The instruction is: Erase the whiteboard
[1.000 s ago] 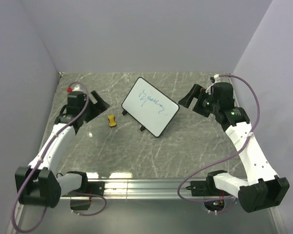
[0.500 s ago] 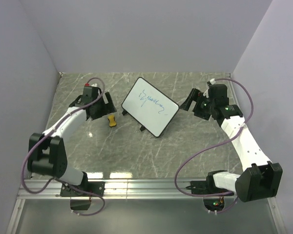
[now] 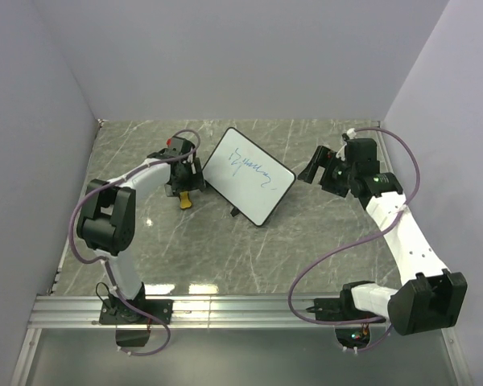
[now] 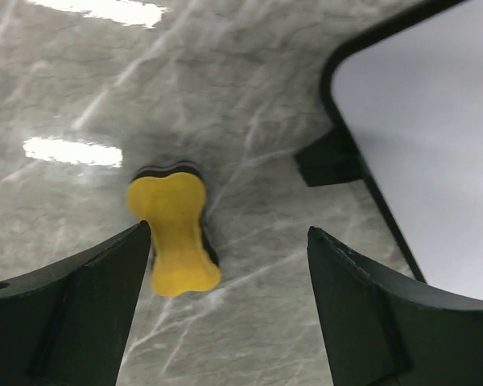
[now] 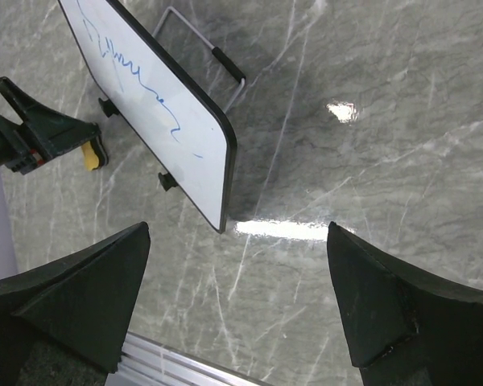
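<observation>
The whiteboard stands tilted on small black feet mid-table, with blue scribbled writing on it. It also shows in the right wrist view and its corner in the left wrist view. A small yellow eraser lies on the table left of the board; in the left wrist view the eraser lies just inside my left finger. My left gripper is open above the eraser, touching nothing. My right gripper is open and empty, right of the board.
The grey marble tabletop is walled at the left, back and right. A metal rail runs along the near edge. The board's wire stand sticks out behind it.
My left arm has swung right from the table's left side to hover over the yellow eraser beside the board. My right gripper has shifted slightly; the board has not moved.
</observation>
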Robot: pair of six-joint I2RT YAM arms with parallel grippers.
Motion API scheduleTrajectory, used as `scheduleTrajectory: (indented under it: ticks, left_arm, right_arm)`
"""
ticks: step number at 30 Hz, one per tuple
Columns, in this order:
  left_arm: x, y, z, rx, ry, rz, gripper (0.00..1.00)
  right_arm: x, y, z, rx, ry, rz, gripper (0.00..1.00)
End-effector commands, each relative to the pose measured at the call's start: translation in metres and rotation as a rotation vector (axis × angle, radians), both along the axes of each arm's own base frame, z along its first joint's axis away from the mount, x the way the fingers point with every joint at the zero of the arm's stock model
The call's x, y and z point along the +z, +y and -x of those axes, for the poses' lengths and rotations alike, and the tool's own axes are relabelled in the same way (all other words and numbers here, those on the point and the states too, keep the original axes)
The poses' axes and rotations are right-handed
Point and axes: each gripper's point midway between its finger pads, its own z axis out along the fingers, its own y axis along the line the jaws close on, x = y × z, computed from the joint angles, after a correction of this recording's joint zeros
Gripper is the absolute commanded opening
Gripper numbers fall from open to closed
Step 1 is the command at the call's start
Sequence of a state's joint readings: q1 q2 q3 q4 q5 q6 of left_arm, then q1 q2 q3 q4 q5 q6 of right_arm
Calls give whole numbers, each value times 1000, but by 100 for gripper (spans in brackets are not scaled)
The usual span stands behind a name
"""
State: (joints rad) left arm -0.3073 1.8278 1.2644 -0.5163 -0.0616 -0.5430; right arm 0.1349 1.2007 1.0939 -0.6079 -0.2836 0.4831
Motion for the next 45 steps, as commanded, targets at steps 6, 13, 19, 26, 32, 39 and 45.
scheduleTrajectory:
  ticks: [6, 13, 19, 26, 32, 39, 45]
  left_arm:
    - [28, 18, -1, 51, -80, -55, 84]
    - [4, 20, 7, 51, -16, -69, 81]
    - [-14, 23, 12, 65, 14, -81, 72]
    - [-29, 22, 15, 64, 43, -85, 59]
    - [-44, 24, 23, 67, 61, -83, 53]
    - [-43, 25, 20, 68, 57, -83, 26]
    - [-35, 24, 18, 56, 53, -79, 0]
  right_arm:
    - [6, -3, -5, 9, -32, 17, 97]
    - [13, -2, -28, 21, -28, 37, 97]
    - [28, 1, -47, 29, -44, 38, 96]
    - [30, 1, -53, 35, -47, 46, 96]
    - [34, 11, -57, 82, -69, 12, 95]
    - [60, 57, -62, 297, -120, -200, 95]
    - [73, 67, -76, 336, -137, -244, 95]
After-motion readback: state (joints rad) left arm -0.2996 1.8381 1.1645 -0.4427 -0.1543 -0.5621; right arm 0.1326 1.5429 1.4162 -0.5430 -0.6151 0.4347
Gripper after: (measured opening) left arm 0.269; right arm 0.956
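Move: The yellow eraser lies nearly under the left hand, about 2 cm to its left, 1 cm back and 3 cm below. The whiteboard's near foot stands some 4 cm ahead and 5 cm right of that hand, 4 cm lower. The whiteboard's middle is roughly 6 cm ahead and 18 cm right, about level in height. From the right hand, the whiteboard is some 12 cm ahead, 17 cm left and 14 cm below, the eraser about 6 cm ahead, 37 cm left and 19 cm below. The eraser gets pinched at its narrow waist: the left hand shifts 2 cm left over it, rises slightly, then sinks about 4 cm, easing back a little, and closes its fingers from both sides. The right hand, still wide open, goes 6 cm forward, then 5 cm left and up towards the whiteboard, turning 15 degrees counter-clockwise. ##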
